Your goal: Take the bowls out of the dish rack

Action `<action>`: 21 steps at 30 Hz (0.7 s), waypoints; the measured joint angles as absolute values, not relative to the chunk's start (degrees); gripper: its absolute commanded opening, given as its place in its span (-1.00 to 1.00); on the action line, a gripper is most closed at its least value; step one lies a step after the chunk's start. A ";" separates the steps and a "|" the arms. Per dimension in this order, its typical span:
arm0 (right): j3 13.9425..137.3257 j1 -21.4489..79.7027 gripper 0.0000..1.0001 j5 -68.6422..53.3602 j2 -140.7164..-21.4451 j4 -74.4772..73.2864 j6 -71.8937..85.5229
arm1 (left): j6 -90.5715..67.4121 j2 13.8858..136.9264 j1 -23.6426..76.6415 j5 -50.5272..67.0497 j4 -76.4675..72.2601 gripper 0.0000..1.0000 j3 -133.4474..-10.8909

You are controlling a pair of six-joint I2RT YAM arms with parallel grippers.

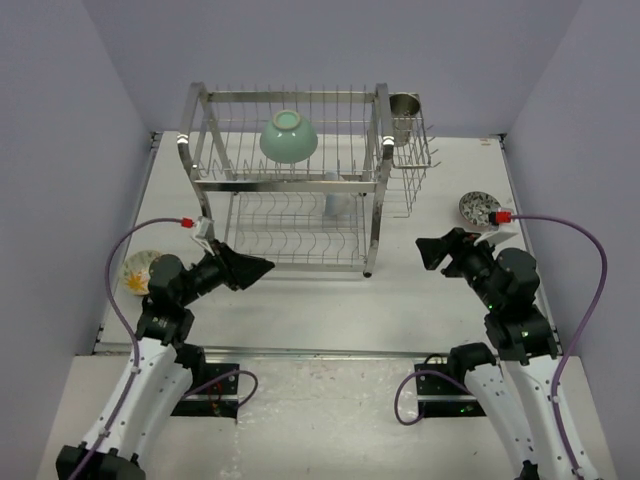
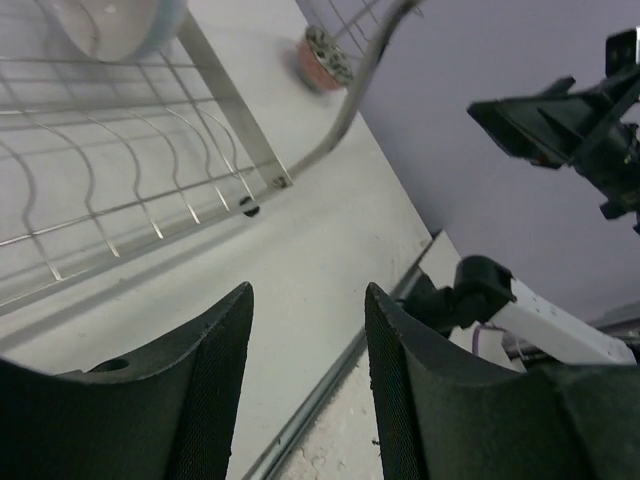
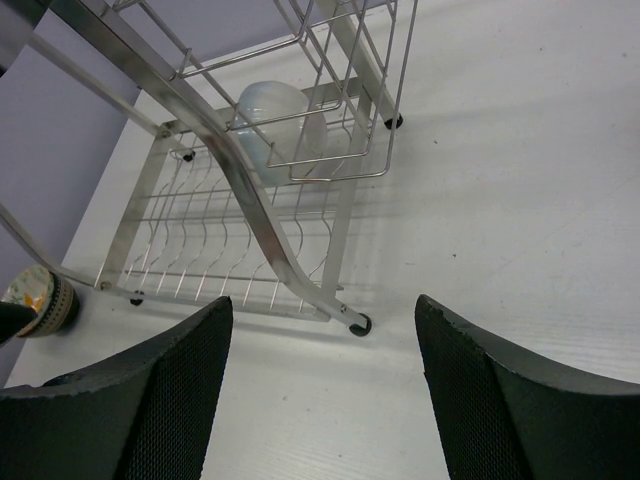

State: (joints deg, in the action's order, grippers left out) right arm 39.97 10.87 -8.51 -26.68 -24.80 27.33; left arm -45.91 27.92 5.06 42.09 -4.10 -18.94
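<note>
The steel-wire dish rack (image 1: 285, 180) stands at the back middle of the table. A mint-green bowl (image 1: 289, 135) lies upside down on its upper tier. A pale bowl (image 1: 337, 205) sits on the lower tier, also seen as the pale bowl (image 3: 270, 112) and the pale bowl (image 2: 120, 20). A flowered bowl (image 1: 140, 268) rests on the table at the left, and a patterned bowl (image 1: 479, 208) at the right. My left gripper (image 1: 255, 267) (image 2: 308, 292) hovers open and empty before the rack's front left. My right gripper (image 1: 430, 250) (image 3: 325, 303) is open and empty near the rack's front right foot (image 3: 358, 325).
A steel cup (image 1: 404, 105) stands in the wire side basket (image 1: 412, 150) on the rack's right. Purple walls close in the table on three sides. The table's front edge (image 1: 320, 352) runs just ahead of both arm bases.
</note>
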 measured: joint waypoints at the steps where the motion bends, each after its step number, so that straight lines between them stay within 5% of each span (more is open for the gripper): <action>1: 39.97 10.87 0.49 -8.51 -26.68 -24.80 27.33 | -46.04 29.67 8.03 41.76 -5.82 0.00 -18.94; 10: 39.97 10.87 0.49 -8.21 -26.65 -24.84 27.33 | -47.57 52.69 36.16 32.40 -22.11 -0.03 -20.67; 21: 39.97 10.87 0.49 -7.92 -26.55 -24.86 27.33 | -53.69 79.72 39.07 39.62 -45.67 -0.07 -33.85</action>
State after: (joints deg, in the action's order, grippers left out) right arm 39.97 10.87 -7.92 -26.55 -24.86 27.33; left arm -53.69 79.72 39.07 39.62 -45.67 -33.85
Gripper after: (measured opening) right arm 0.742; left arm 0.467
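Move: The whitish bowl in the rack's lower tier lies about 26 cm ahead of the left hand, 19 cm to its right and some 16 cm below. The green bowl on the upper tier is roughly 30 cm ahead, 8 cm right and 10 cm above that hand; the rack's right front foot is about 13 cm ahead, 27 cm right and 20 cm below. From the right hand, the whitish bowl lies some 24 cm ahead, 20 cm left and 21 cm below. Towards the whitish bowl's side of the rack, the empty left hand sweeps about 18 cm to the right through free space before the rack's front, swinging some 3 or 4 cm back and down on the way, then coming forward and up again. The wrist turns some 30 degrees clockwise until the fingers point almost straight right; they stay half open. ##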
